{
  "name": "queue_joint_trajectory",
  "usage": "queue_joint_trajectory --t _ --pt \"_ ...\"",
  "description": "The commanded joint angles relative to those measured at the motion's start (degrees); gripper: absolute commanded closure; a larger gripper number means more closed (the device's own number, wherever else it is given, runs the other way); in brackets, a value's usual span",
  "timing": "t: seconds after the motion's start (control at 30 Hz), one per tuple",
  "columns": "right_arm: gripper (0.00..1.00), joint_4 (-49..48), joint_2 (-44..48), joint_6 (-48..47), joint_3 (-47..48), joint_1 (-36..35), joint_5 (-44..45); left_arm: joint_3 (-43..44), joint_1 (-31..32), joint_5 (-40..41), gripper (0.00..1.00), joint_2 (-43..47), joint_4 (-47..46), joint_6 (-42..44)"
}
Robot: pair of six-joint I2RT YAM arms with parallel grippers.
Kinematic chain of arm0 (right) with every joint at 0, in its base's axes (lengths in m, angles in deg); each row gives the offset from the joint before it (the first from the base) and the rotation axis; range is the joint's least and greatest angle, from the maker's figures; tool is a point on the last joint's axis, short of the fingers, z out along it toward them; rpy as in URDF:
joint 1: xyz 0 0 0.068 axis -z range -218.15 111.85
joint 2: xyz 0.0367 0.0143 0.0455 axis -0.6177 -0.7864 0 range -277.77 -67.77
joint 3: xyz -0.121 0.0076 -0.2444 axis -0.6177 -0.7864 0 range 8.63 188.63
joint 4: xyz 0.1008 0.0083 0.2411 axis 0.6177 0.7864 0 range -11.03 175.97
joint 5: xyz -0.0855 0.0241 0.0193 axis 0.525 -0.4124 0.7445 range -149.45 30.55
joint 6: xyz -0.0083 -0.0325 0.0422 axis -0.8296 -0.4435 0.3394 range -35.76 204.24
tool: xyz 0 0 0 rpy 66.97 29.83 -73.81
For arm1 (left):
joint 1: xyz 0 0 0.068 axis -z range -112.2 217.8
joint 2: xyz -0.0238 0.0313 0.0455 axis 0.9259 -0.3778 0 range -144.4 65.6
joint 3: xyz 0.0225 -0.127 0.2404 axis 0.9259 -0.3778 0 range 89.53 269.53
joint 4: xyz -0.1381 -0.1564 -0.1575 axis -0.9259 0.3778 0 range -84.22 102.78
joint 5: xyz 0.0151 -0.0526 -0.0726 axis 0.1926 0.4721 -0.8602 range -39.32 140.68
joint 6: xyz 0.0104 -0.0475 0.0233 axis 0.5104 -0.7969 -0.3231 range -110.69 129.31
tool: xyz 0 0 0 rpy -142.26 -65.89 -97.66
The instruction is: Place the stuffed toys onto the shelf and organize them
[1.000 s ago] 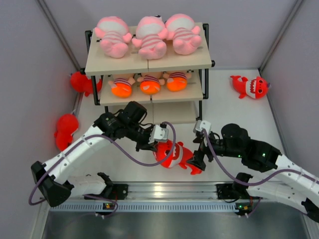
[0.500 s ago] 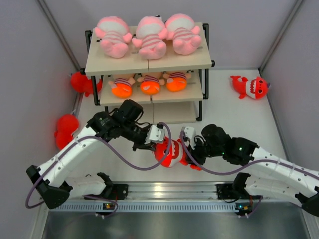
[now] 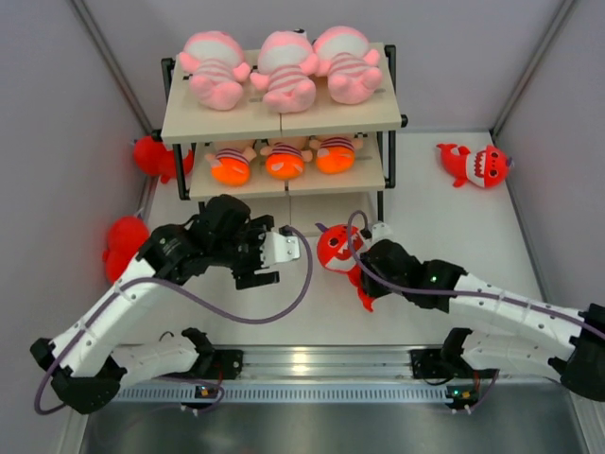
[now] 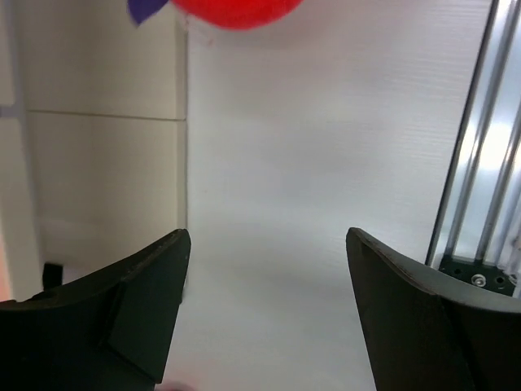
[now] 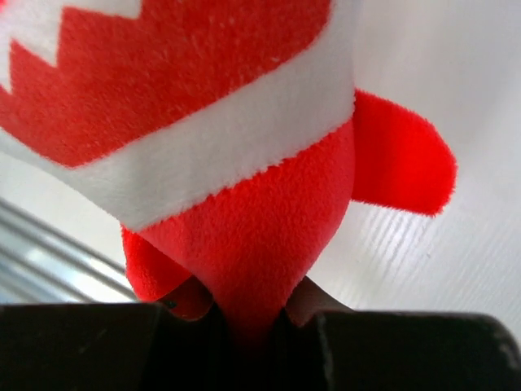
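A red shark (image 3: 333, 248) with a white toothy mouth hangs just in front of the shelf's (image 3: 284, 118) lowest tier. My right gripper (image 3: 357, 269) is shut on it. In the right wrist view the shark's red body (image 5: 244, 244) is pinched between the jaws of the right gripper (image 5: 252, 322). My left gripper (image 3: 276, 253) stands open and empty to the shark's left. In the left wrist view the left gripper (image 4: 267, 236) frames bare table, with a bit of the shark (image 4: 232, 8) at the top. Three pink striped dolls (image 3: 284, 71) lie on the top board. Three more dolls (image 3: 284, 159) lie on the middle board.
Another red shark (image 3: 477, 164) lies at the back right of the table. Two red toys (image 3: 156, 154) (image 3: 123, 241) rest by the left wall beside the shelf. An aluminium rail (image 3: 312, 359) runs along the near edge. Grey walls close in both sides.
My left gripper opened, let go of the shark and drew back to the left. My right gripper shut on the shark.
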Motion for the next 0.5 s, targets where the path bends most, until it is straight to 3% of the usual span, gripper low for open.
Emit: queue_joint_trajectory --t 0.0,0.13,0.3,0.47 --pt "1.0 -2.4 -2.7 17.0 -2.5 -1.3 15.3 -1.3 -1.7 8.8 0.17 7.0 0.3 0.3" --pt "1.0 -14.7 -4.9 19.5 -4.3 -1.9 22.1 -2.2 -5.3 10.4 0.16 9.4 0.4 -1.2" --pt "1.0 -19.3 -13.9 19.7 0.2 -1.7 34.3 -3.6 -11.7 12.1 0.15 12.2 0.4 -2.9" --pt "1.0 -22.5 -28.9 19.6 6.8 2.9 28.8 -4.6 -16.3 12.0 0.15 14.1 1.7 -3.9"
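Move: The red shark is already pinched near its tail in the right gripper. The empty right half of the bottom shelf lies about 22 cm ahead of this hand, 8 cm left and 8 cm below. The right-hand orange toy sits above that spot, some 20 cm ahead, 8 cm left and 14 cm above the hand; the rack's right front post stands 16 cm ahead and 4 cm right, slightly lower. From the open left gripper, the held shark lies some 19 cm right, 5 cm ahead and 11 cm below. Keep the right gripper shut on the shark, dip it about 4 cm, then carry it forward some 10 cm, head first, towards the bottom shelf's right half, turning the wrist roughly 30 degrees clockwise. Meanwhile swing the empty left gripper about 10 cm to the left, away from the shark, fingers staying wide open and turning counter-clockwise. ##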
